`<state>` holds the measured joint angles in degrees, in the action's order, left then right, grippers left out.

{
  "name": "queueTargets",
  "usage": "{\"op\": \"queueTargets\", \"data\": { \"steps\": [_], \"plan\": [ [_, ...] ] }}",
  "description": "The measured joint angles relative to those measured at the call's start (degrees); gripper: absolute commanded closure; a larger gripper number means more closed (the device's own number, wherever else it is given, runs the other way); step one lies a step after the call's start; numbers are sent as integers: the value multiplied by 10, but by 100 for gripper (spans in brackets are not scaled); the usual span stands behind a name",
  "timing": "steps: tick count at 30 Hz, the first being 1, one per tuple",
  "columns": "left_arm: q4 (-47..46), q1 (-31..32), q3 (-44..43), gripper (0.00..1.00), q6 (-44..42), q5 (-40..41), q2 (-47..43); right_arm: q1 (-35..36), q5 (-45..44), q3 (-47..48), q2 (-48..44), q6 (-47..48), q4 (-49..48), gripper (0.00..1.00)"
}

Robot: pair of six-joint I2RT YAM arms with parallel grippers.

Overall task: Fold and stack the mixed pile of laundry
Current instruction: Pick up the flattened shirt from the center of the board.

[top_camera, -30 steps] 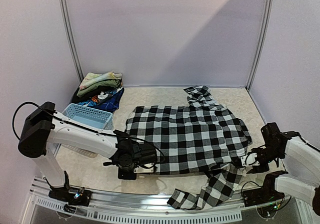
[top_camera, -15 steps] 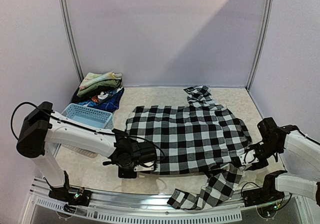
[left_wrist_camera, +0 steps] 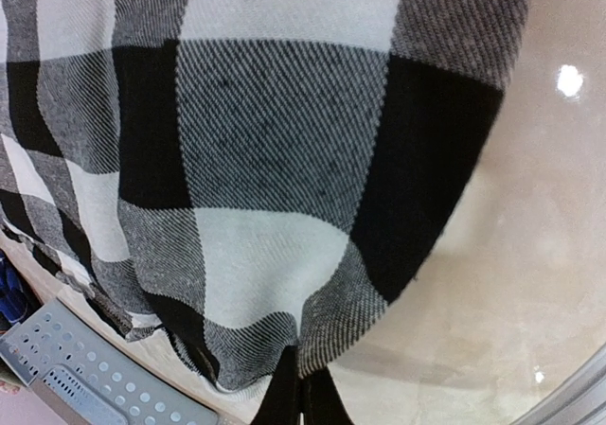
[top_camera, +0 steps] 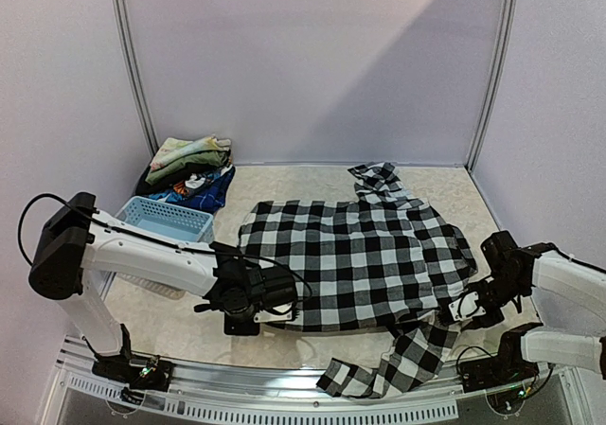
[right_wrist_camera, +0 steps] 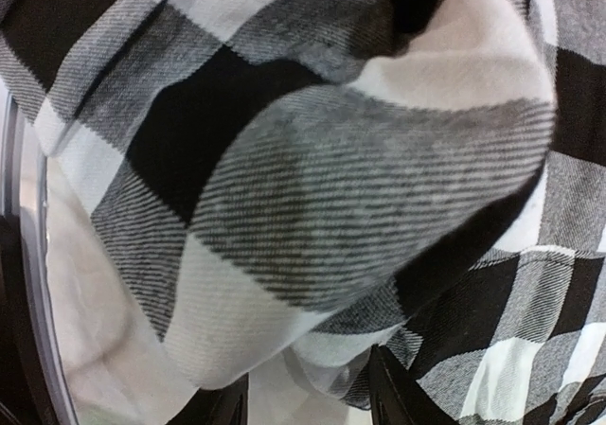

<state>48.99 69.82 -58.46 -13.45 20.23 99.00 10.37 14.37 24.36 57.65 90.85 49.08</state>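
The black-and-white checked shirt lies spread flat on the table. One sleeve trails over the front edge and the other is bunched at the back. My left gripper is shut on the shirt's near-left hem. In the left wrist view its fingertips pinch the cloth. My right gripper is at the shirt's near-right edge. There its fingers stand apart with a fold of the shirt bulging between and above them. The other garments sit piled in the back-left corner.
A light blue perforated basket stands at the left, just behind my left arm, and its rim shows as the basket in the left wrist view. Walls close in the table on three sides. A metal rail runs along the front edge.
My right gripper has shifted only slightly at the shirt's near-right edge and its jaws have narrowed slightly. The left gripper has held its pinch and barely moved.
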Motion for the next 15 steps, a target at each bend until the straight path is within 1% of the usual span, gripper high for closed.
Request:
{"op": "queueTargets", "data": {
  "steps": [1,3,5,8,10,15],
  "plan": [
    [0,-1,0,100,0,0,0,1,3,-2,0,-3,-7,68],
    [0,-2,-1,100,0,1,0,1,12,-8,-1,-9,-25,82],
    [0,-3,-1,100,0,2,0,3,16,-13,-3,-27,-46,90],
    [0,-4,-1,100,0,7,-1,4,16,-14,-7,-59,-61,93],
    [-1,-5,-1,100,0,14,-2,4,14,-9,-16,-75,-53,94],
    [-1,-21,-1,100,2,35,-21,0,16,61,-40,-116,-8,96]
  ]
}}
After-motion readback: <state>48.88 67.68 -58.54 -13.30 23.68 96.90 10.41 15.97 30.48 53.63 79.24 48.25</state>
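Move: The shirt's near right corner, bunched at the sleeve, lies between the right hand's open fingers, about 1 cm ahead and 1 cm left at their height; the near sleeve trails some 12 cm back and 15 cm left. The left hand still holds the near left corner, with the shirt's middle about 14 cm ahead, 19 cm right and 2 cm below. The basket is roughly 18 cm ahead and 23 cm left of the left hand. The right hand slides a couple of centimetres forward and slightly left, close to the table, while its fingers shut from about half open and pinch the bunched cloth, then lifts and goes on forward, ending some 4 cm up and 4 cm farther out with a turn of about 10 degrees clockwise. The left hand keeps its shut grip on the near left corner, barely moving at first, then joins the lift with about 2 cm forward and a little up. ##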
